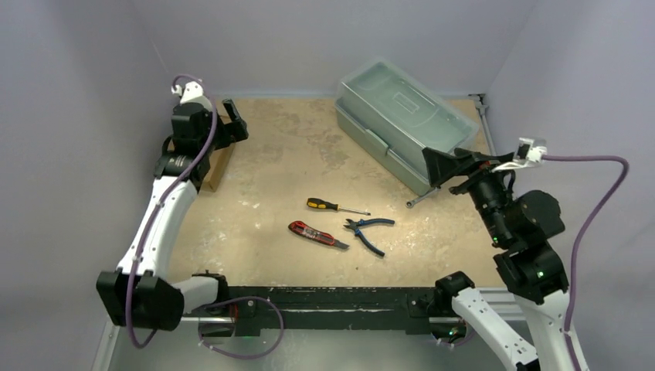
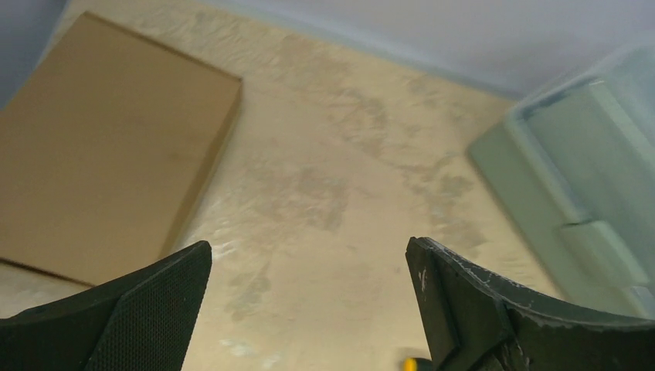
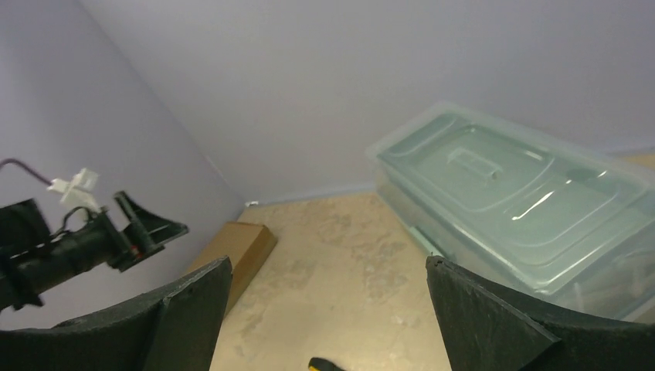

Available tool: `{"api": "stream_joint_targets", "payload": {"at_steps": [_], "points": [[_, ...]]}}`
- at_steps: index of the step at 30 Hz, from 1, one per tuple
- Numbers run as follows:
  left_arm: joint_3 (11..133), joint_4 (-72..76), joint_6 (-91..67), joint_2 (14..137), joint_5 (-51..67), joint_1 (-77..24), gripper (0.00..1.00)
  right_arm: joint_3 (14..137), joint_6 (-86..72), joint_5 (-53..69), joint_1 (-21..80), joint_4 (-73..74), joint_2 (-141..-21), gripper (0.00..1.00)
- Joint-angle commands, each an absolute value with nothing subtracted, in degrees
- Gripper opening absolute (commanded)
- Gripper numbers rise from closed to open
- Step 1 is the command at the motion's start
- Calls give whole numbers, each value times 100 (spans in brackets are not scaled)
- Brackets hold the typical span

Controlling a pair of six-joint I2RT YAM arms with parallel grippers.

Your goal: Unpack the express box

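The express box (image 1: 217, 168) is a flat brown cardboard box lying shut against the left wall, partly hidden under my left arm. It fills the upper left of the left wrist view (image 2: 100, 154) and shows small in the right wrist view (image 3: 246, 249). My left gripper (image 1: 235, 120) hovers just right of the box, open and holding nothing (image 2: 309, 297). My right gripper (image 1: 442, 168) hangs open in front of the toolbox, far from the box, and holds nothing (image 3: 328, 305).
A translucent grey-green plastic toolbox (image 1: 402, 124) stands shut at the back right. Mid-table lie a yellow-handled screwdriver (image 1: 336, 206), a red utility knife (image 1: 317, 233), blue-handled pliers (image 1: 369, 229) and a metal rod-like tool (image 1: 421, 199). Grey walls close in three sides.
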State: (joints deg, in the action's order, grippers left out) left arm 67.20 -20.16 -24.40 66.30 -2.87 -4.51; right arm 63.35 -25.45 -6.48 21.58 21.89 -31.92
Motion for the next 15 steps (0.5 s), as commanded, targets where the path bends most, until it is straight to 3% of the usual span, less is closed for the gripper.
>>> {"api": "stream_joint_targets", "payload": {"at_steps": [1, 6, 15], "points": [[6945, -2348, -1619, 7399, -1360, -414, 99, 6129, -3072, -225, 2162, 1920, -3443, 99], [7373, -2294, -1520, 8541, -1895, -244, 99, 5977, -3077, 660, 2160, 1621, -3701, 99], [9659, -2899, -1509, 10941, -3070, -180, 96, 5844, -3260, 2537, 2196, 964, -4881, 99]]}}
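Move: The express box, a flat cardboard one, lies along the left edge of the table, about 15 cm ahead of the left hand, 15 cm to its left and 27 cm below. From the right hand the same box is some 31 cm ahead, 68 cm left and 41 cm down. Also from the right hand, all about 43 cm below: the red knife, level with it and 29 cm left; the screwdriver, 8 cm ahead and 23 cm left; the pliers, level and 14 cm left. The express box draws the left hand, which first plunges about 12 cm while easing forward and left, then levels off and runs on forward-left, some 11 cm ahead and 7 cm left in all. Its fingers, kept wide, tip down over 20 degrees as the wrist rolls left side up and turns left. The right hand, open and empty, swings left with a smaller drop and a little forward, turning counter-clockwise. ##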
